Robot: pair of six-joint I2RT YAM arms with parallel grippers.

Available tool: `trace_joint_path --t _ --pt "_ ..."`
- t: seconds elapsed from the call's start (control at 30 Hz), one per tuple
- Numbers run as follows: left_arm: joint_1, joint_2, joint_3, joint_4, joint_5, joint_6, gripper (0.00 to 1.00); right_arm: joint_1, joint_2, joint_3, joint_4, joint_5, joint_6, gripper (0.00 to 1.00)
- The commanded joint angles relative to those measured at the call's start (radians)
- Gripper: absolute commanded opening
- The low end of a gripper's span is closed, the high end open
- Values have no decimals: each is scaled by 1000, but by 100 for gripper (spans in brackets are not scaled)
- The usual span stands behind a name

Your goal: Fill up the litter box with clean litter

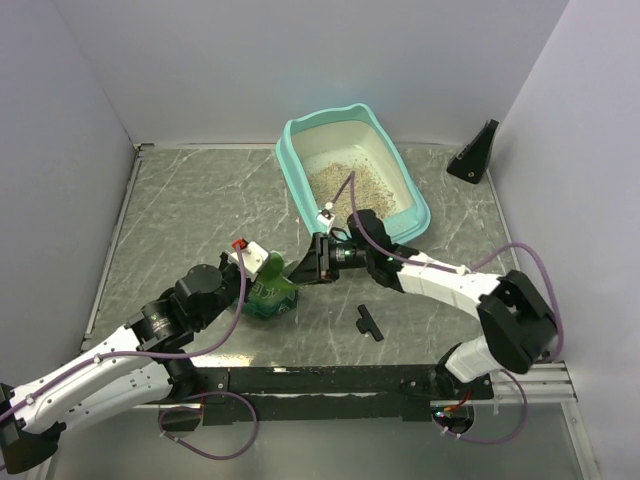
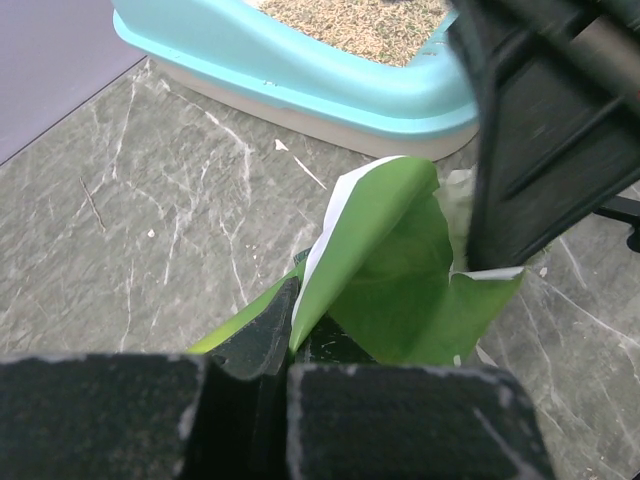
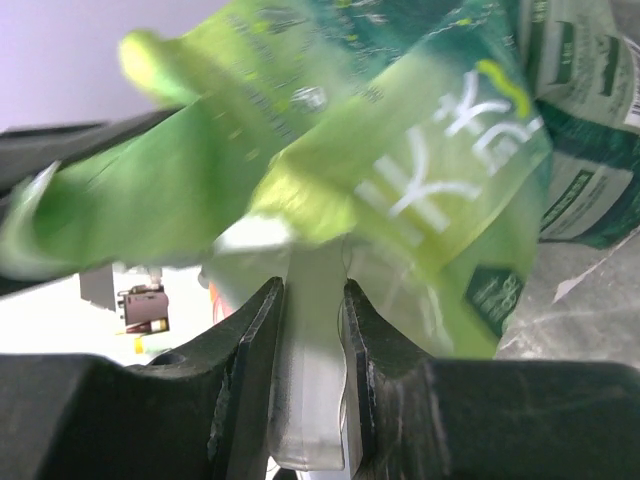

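Note:
The litter box (image 1: 291,150), teal-rimmed with a cream pan, sits at the back centre with beige clean litter (image 1: 352,182) spread over its floor. In the left wrist view its rim (image 2: 300,85) and the litter (image 2: 350,20) lie just beyond the bag. A small green glossy bag (image 1: 272,292) lies in front of the box between both arms. My left gripper (image 2: 290,312) is shut on a folded edge of the bag (image 2: 400,270). My right gripper (image 3: 312,300) is shut on a pale translucent strip (image 3: 312,390) of the bag (image 3: 400,170), coming in from the right (image 1: 306,265).
A small black T-shaped piece (image 1: 368,322) lies on the marbled table right of the bag. A black wedge-shaped stand (image 1: 475,152) sits at the back right. Tiny white scraps (image 2: 305,170) lie before the box. Grey walls enclose three sides.

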Motion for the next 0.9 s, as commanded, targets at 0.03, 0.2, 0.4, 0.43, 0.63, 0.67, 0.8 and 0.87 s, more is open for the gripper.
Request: trace_joint_path --t 0.03,0.2,0.4,0.43,0.63,0.67,0.8,0.87 --pt "-1 -11 -15 21 -3 -3 1 -18 -156 -61 19 -33 11 0" --pt "-2 -14 -16 20 -13 -2 1 -39 -254 -109 -11 -3 35 0" --pt "-2 -13 -19 24 -16 -5 1 -91 -365 -190 -53 14 48 0" --pt "-1 -13 -19 24 -17 -3 1 -101 -377 -211 -57 12 48 0" --pt "-2 -6 -21 27 -22 -2 1 -136 -472 -282 -59 15 80 0" --pt "-1 -8 -22 29 -23 -2 1 -140 -498 -290 -63 24 84 0" --pt "-1 -11 -25 32 -27 -2 1 -159 -575 -327 -91 61 104 0" --pt "-1 -11 -27 37 -23 -2 1 -167 -616 -345 -114 85 118 0"
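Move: Left of the right hand, whose scoop is still down inside, the green litter bag has its middle some 5 cm to the left, 2 cm back and roughly 9 cm lower. The litter box lies about 24 cm ahead and 14 cm to the right, around 11 cm below; a black clip is on the table roughly 9 cm back, 18 cm right and 17 cm down. From the left hand, the bag's middle is about 4 cm back, 3 cm right and 12 cm below. Drawing the scoop back out of the bag by its handle, the right hand rises about 3 cm, mostly at the start, while travelling some 9 cm to the right, away from the left hand, and turning about 15 degrees clockwise with its grip unchanged. The left hand stays put, still pinching the bag's rim so the scoop pulls against a held bag. ##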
